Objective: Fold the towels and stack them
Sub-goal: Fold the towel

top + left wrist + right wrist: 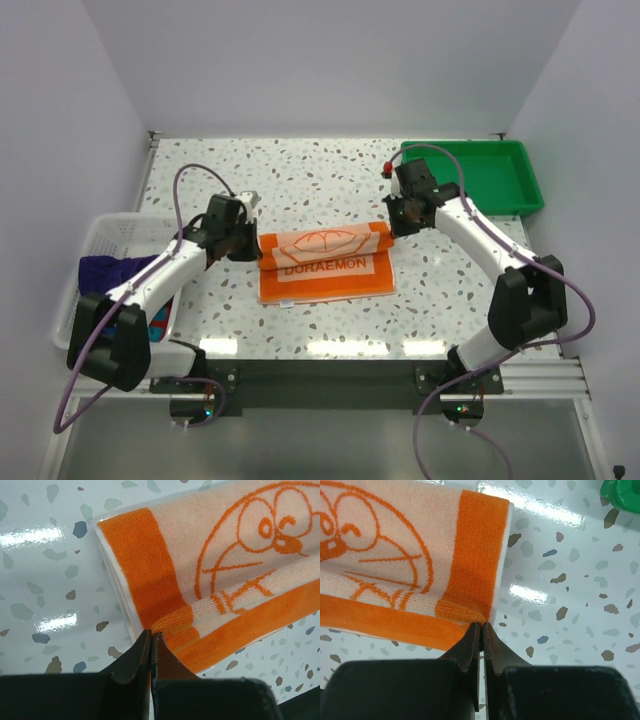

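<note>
An orange-and-white towel (325, 262) with a cartoon face outline lies partly folded at the table's middle, its far edge lifted and rolled toward the front. My left gripper (252, 245) is shut on the towel's left corner. In the left wrist view the gripper's tips (151, 634) pinch the orange border of the towel (215, 555). My right gripper (395, 222) is shut on the right corner. In the right wrist view its tips (481, 626) pinch the orange hem of the towel (395, 555). A dark purple towel (110, 270) and a blue-and-red one (160, 320) lie in the basket.
A white mesh basket (105, 228) stands at the table's left edge, under the left arm. A green plastic tray (500, 175) sits at the back right, its corner (620, 495) showing in the right wrist view. White walls enclose the table on three sides.
</note>
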Controlling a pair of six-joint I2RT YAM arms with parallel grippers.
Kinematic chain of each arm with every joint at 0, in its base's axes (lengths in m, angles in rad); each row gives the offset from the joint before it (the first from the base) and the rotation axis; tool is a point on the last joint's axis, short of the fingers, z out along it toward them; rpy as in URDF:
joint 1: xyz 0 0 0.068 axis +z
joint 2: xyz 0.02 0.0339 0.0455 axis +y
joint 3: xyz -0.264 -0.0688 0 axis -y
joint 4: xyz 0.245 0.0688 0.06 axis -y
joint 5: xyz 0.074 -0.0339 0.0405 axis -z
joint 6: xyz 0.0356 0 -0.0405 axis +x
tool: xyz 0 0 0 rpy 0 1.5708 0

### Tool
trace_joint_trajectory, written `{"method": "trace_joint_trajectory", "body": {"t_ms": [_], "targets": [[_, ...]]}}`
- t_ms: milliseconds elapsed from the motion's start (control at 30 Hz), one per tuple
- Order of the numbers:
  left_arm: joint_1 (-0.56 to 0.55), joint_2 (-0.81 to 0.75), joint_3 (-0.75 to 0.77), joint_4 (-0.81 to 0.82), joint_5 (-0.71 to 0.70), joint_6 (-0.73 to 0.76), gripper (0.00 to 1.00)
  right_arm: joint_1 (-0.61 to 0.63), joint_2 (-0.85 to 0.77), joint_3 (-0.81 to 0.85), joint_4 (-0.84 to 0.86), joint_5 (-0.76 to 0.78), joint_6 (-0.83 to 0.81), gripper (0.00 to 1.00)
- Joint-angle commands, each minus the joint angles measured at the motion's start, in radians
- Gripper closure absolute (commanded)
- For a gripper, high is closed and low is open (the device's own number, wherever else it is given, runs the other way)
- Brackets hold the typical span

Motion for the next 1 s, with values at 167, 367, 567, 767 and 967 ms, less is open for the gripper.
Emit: {"method": "trace_joint_trajectory", "body": {"t_ms": [167,367,567,767,967], "targets": [[0.011,-0.048,0.018,-0.133,-0.079,-0.025,1.0,-0.026,-0.099,-0.077,-0.014,0.029,0.033,1.0],[0.011,-0.043,-0.031,-0.11,-0.053,-0.041,1.0,-0.026,-0.123,-0.189,0.024,-0.003,0.07,1.0],[0.0,-0.02,-0.094,-0.064,-0.009,-0.067,1.0,-0.025,-0.09,-0.229,0.064,0.012,0.087,1.0],[-0.003,-0.001,-0.16,-0.024,0.011,-0.097,1.0,-0.026,-0.048,-0.255,0.092,0.014,0.097,1.0],[-0.007,0.007,-0.188,0.004,0.022,-0.111,1.0,-0.026,-0.039,-0.257,0.104,0.015,0.105,1.0]]}}
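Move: Each shut gripper holds one corner of the towel's lifted far edge. From the left hand, the near left corner of the bottom layer lies about 8 cm back and 8 cm below; the fold line's left end is some 8 cm ahead, and the white basket 30 cm to the left and 3 cm back. From the right hand, the near right corner is about 10 cm back, 1 cm right and 11 cm down; the green tray sits 19 cm ahead and 21 cm right. Keep both corners pinched and lay the lifted edge down towards the towel's near edge: bring the left gripper back and down about 5 cm each, starting nearly level and then sinking, while the right comes back 5 cm and down 6, its last stretch almost straight down. Tip both sets of fingers some 10 degrees nearer vertical. ##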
